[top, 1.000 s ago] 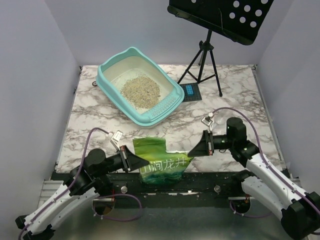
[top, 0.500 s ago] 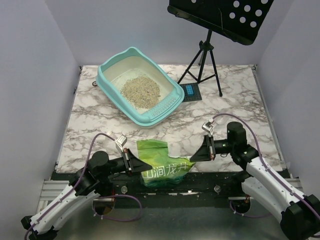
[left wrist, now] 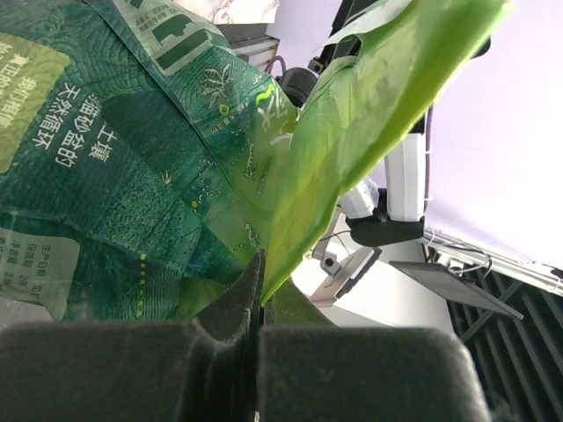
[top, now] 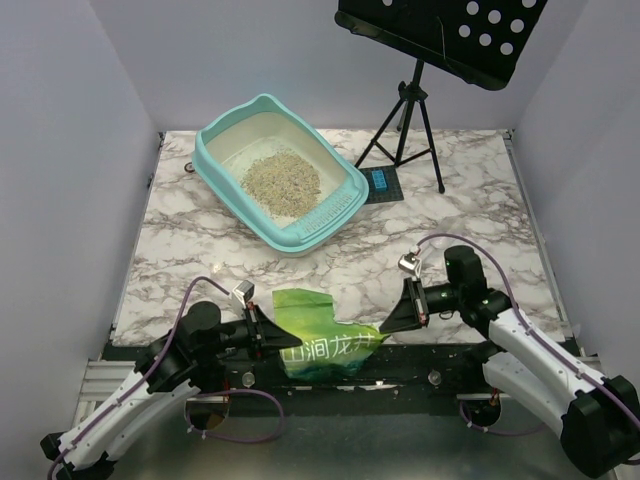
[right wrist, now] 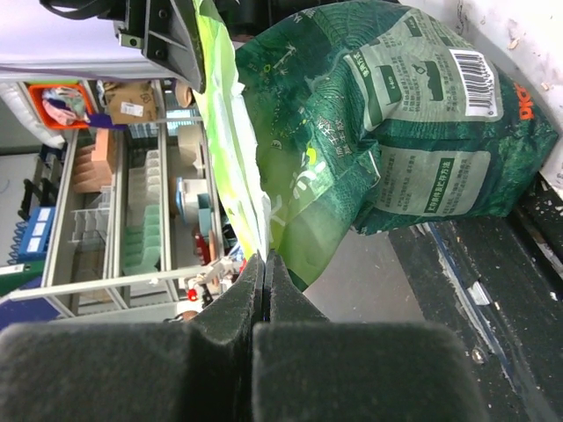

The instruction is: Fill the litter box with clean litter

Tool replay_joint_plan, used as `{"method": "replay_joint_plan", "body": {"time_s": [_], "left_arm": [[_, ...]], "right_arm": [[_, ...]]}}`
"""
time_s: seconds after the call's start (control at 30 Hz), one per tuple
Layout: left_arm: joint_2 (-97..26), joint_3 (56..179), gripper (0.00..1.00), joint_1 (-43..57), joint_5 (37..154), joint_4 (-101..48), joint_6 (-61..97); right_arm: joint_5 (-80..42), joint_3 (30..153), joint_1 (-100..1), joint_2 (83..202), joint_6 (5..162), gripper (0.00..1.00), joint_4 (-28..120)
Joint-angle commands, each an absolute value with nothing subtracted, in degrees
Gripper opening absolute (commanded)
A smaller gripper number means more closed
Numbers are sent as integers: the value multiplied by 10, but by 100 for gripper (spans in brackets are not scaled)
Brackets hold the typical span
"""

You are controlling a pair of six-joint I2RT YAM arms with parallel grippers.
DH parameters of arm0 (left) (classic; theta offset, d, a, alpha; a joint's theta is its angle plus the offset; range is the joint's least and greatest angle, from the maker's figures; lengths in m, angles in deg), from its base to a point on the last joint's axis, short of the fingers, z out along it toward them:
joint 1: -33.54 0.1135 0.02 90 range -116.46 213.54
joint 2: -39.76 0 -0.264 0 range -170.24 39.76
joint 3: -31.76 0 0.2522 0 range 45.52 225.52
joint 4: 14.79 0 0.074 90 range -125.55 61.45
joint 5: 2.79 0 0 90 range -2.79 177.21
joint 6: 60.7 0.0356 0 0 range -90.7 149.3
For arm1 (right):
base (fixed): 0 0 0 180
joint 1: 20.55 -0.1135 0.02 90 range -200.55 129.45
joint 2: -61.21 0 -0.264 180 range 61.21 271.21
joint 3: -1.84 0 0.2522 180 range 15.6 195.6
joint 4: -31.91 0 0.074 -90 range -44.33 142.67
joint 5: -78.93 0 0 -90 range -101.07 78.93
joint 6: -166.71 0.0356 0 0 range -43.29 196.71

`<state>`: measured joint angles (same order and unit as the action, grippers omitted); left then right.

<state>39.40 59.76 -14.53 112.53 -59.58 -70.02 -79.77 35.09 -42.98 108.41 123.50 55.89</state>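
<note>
The light-teal litter box stands at the back left of the marble table, with a loose pile of beige clean litter inside it. A crinkly green foil bag hangs at the table's near edge between my two arms. On its left edge my left gripper is shut; the left wrist view shows the foil pinched in the jaws. At the bag's right corner my right gripper is shut on the foil, as seen at its jaws.
A black tripod with a perforated black music-stand top rises at the back right. A small black-and-blue device lies beside the litter box. Purple cables loop from both wrists. Pale walls enclose the table.
Both grippers have moved down and toward the near edge with the bag, which now sits lower and flatter than a second ago. The litter box and its pile have not moved.
</note>
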Motion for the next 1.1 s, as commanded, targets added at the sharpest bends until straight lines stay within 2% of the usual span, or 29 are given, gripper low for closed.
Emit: {"method": "replay_joint_plan", "body": {"time_s": [0.0,0.03,0.07,0.13,0.17,0.23,0.4,0.57,0.73,0.97,1.0,1.07], "left_arm": [[446,613,0,-145,1140,-678,-701],[449,608,0,-145,1140,-668,-705],[451,606,0,-145,1138,-659,-709],[449,599,0,-145,1140,-645,-711],[446,598,0,-145,1142,-640,-708],[437,597,0,-145,1145,-630,-703],[421,585,0,-145,1158,-599,-700],[420,586,0,-145,1158,-594,-696],[427,582,0,-145,1158,-591,-691],[437,587,0,-145,1136,-586,-660],[436,591,4,-145,1128,-590,-645],[436,599,20,-145,1115,-598,-627]], "right_arm": [[-776,369,-428,1084,1170,1,635],[-754,391,-428,1084,1139,0,668],[-731,419,-428,1088,1102,6,702],[-678,476,-428,1093,1036,34,773],[-653,499,-429,1093,1011,42,791],[-614,546,-429,1089,969,49,810],[-608,623,-461,1102,923,51,781],[-563,728,-603,1179,797,52,867],[-535,769,-688,1204,731,55,879],[-528,787,-716,1228,740,56,840],[-529,785,-717,1231,743,56,836],[-532,776,-721,1232,748,56,827]]}}
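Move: Both hands already pinch the litter bag's stretched top. The bag's middle lies about 12 cm left of the right hand, 2 cm back and 8 cm below; from the left hand it is some 7 cm to the right, level ahead, 8 cm below. The litter box stands roughly 40 cm ahead and 24 cm left of the right hand; the black scale about 36 cm ahead, 3 cm right. Letting go of the bag's corner, the right hand rises about 9 cm forward, then swings back-left above it. ##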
